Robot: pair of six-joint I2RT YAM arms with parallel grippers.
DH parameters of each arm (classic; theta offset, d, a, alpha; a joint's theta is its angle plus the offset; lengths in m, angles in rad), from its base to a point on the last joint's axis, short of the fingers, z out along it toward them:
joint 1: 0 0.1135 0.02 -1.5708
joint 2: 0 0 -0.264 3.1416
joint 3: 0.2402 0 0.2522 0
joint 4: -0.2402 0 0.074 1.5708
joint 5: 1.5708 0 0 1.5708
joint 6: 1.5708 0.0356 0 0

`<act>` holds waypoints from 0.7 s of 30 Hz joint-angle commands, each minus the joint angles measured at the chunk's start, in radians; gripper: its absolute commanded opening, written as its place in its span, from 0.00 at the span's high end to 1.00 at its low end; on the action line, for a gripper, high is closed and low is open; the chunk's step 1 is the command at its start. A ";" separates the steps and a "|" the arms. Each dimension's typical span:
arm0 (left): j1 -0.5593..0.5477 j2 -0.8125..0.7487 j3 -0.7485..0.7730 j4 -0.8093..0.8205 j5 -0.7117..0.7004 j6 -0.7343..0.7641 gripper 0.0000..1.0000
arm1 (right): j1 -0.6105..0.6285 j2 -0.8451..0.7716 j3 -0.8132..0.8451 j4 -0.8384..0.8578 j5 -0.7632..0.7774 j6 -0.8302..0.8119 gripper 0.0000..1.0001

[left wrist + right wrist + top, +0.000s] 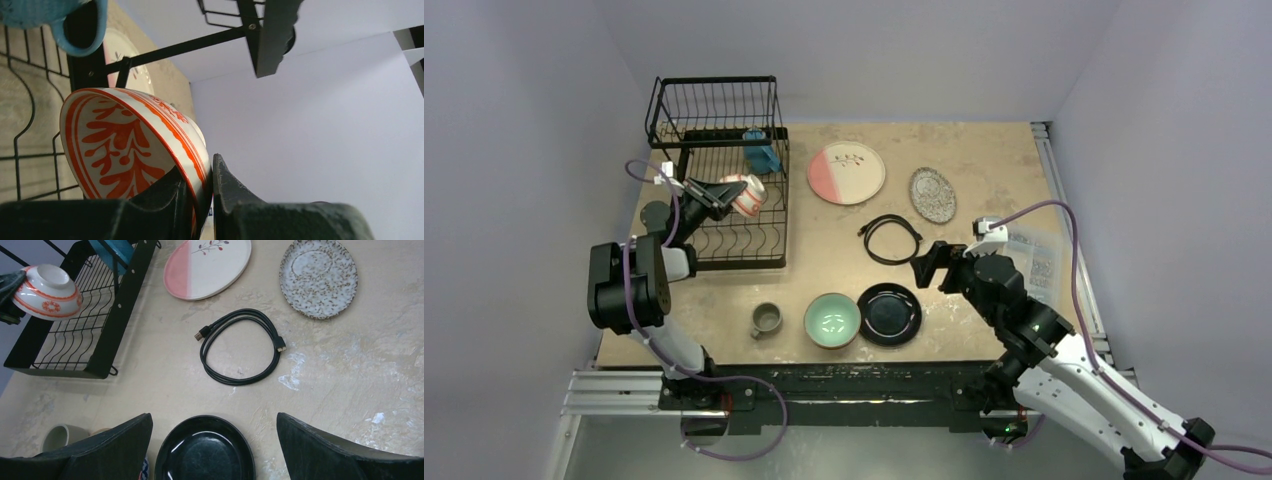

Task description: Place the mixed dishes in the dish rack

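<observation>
My left gripper [724, 192] is shut on the rim of the red-patterned bowl [125, 150], holding it tilted over the lower tray of the black wire dish rack [737, 262]. The blue-handled mug [761, 153] sits in the rack behind the bowl. My right gripper [214, 416] hangs open above the table, just beyond the black plate [205, 452], and touches nothing. A mint-green bowl [832, 320] and a small grey cup [766, 320] stand left of the black plate. The pink-and-white plate [846, 172] and the speckled grey plate [932, 194] lie farther back.
A black coiled cable [893, 239] lies between the plates, ahead of my right gripper. A clear plastic box [1036, 262] sits by the table's right edge. Grey walls close in at the left and back of the rack.
</observation>
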 commanded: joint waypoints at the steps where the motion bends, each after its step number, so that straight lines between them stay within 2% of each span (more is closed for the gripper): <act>1: 0.005 0.023 0.054 0.176 -0.032 -0.027 1.00 | 0.002 0.018 0.001 0.045 0.028 -0.007 0.04; 13: -0.079 0.183 0.202 0.175 -0.049 -0.061 1.00 | 0.001 0.023 -0.005 0.051 0.035 -0.010 0.04; 21: -0.084 0.271 0.279 0.156 -0.016 -0.055 1.00 | 0.002 0.036 -0.006 0.061 0.039 -0.013 0.04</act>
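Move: The left hand already pinches the orange bowl by its rim over the dish rack. The open patch of lower rack it is heading for lies about 6 cm ahead, 5 cm to the right and 10 cm below. The blue mug stands about 13 cm ahead, 3 cm right and 10 cm below; the upper basket is roughly 16 cm ahead, 4 cm left and 8 cm above. From the idle right hand, that patch is some 22 cm ahead, 31 cm left and 11 cm lower. Keeping its pinch on the rim, the left hand carries the tilted orange bowl about 5 cm forward over the lower rack towards the free patch on the near side of the blue mug, after a rise of about 1 cm at the outset. As it goes on it veers some 2.5 cm to the right and near the end sinks about 2 cm below its starting height, the wrist hardly turning and the fingers staying shut. ##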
